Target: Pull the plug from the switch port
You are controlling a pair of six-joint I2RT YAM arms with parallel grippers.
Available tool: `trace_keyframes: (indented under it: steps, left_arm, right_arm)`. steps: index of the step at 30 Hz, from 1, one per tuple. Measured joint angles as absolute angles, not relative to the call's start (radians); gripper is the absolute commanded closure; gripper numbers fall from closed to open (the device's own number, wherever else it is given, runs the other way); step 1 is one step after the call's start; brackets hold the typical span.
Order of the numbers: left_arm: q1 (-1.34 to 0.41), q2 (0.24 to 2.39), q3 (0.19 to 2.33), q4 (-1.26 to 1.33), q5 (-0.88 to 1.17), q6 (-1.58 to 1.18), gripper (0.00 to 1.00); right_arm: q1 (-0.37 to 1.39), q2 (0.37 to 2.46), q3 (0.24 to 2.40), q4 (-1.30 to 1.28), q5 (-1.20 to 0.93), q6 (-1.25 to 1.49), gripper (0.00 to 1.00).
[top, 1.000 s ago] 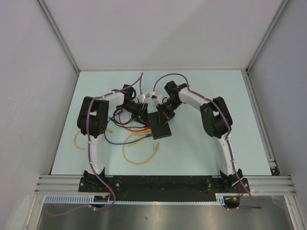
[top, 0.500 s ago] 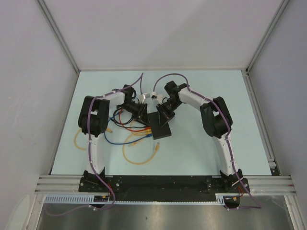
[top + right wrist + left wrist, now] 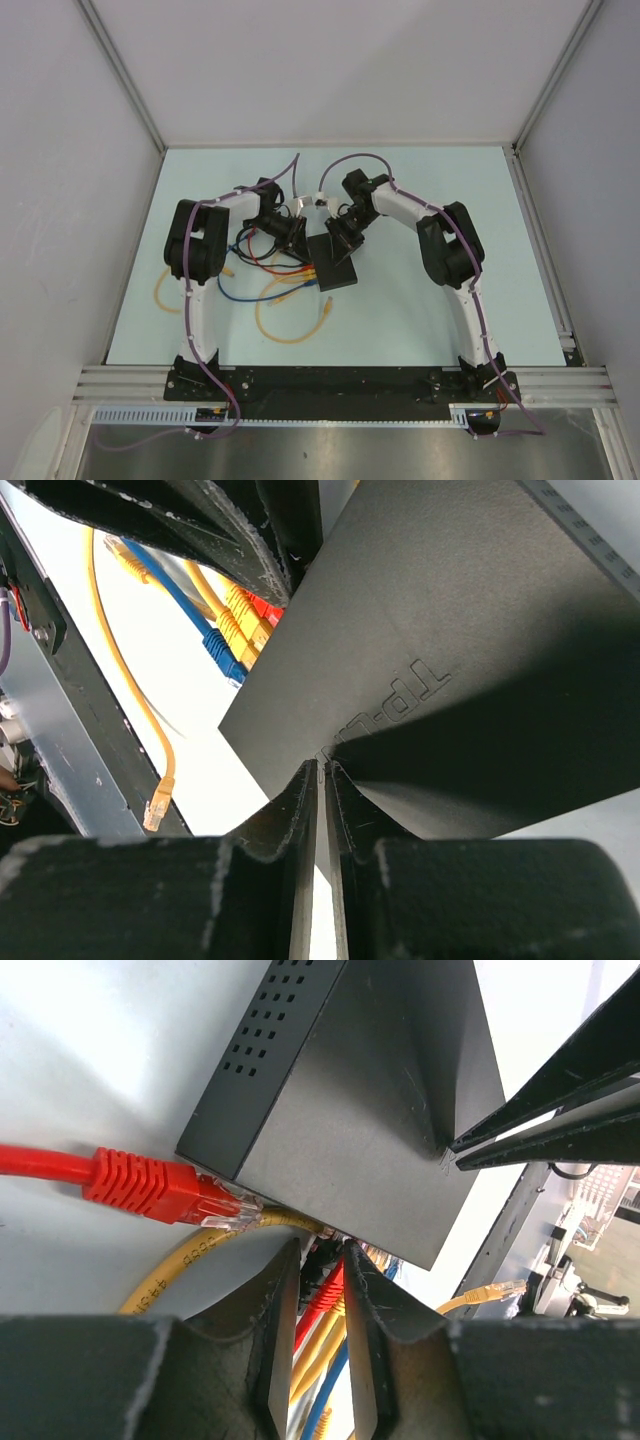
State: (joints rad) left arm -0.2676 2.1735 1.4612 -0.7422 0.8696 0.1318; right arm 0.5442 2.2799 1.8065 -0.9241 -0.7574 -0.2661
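Note:
The switch point(image 3: 335, 268) is a flat black box in the middle of the table, also seen in the left wrist view point(image 3: 370, 1110) and the right wrist view point(image 3: 450, 630). Red, yellow and blue plugs point(image 3: 245, 625) sit in a row along its near-left edge. My left gripper point(image 3: 320, 1260) reaches that edge. Its fingers point(image 3: 280, 1330) are closing on a black plug, with a red plug beside it. My right gripper point(image 3: 322, 768) is shut and empty, its tips resting on the switch's top face near a corner.
A loose red plug point(image 3: 165, 1185) with a clear tip lies beside the switch's corner, over a yellow cable point(image 3: 180, 1260). Loose yellow loops point(image 3: 285, 320) and a blue cable point(image 3: 240, 295) lie on the table left of the switch. Walls enclose the table.
The left gripper's fingers have drawn closer together at the plug row. Both arms and the switch stay where they were.

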Motion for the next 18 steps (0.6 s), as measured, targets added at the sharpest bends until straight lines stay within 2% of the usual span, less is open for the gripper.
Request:
trace_keyframes:
  steps: [1,5,7,10,18]
  left_arm:
    - [-0.268,2.174,1.462,-0.742,0.87,0.132,0.71]
    - [-0.267,2.185,1.476,-0.758,0.881,0.132,0.86]
    - [-0.266,2.188,1.484,-0.768,0.889,0.134,0.89]
    - [-0.264,2.194,1.497,-0.785,0.899,0.145,0.99]
    - [-0.259,2.2,1.508,-0.788,0.904,0.163,0.98]
  right_arm:
    - [0.545,2.28,1.806,-0.925,-0.757,-0.266,0.86]
    - [0.553,2.28,1.806,-0.926,-0.757,-0.267,0.86]
    - [0.556,2.28,1.806,-0.928,-0.755,-0.268,0.87]
    - [0.557,2.28,1.806,-0.928,-0.754,-0.268,0.87]
    - [0.558,2.28,1.806,-0.931,-0.753,-0.268,0.86]
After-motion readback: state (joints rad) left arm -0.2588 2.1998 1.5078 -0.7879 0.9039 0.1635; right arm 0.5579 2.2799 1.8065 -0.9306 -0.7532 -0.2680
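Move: The black plug sits in the switch's left side, right at the left gripper's tips and about 1 cm below the hand point. The switch's middle is some 5 cm to the right and level with it. The loose red plug lies about 5 cm ahead and 1 cm left. The blue plug is roughly 4 cm back. From the right gripper, whose tips are on the switch's lid, the black plug is about 8 cm left and 1 cm ahead. Keep the left gripper at the black plug and close its fingers all the way from roughly a third open, letting the tips ride up about half a centimetre with barely any turn. Keep the shut right fingertips on the switch's lid, easing them about half a centimetre back and slightly left. ##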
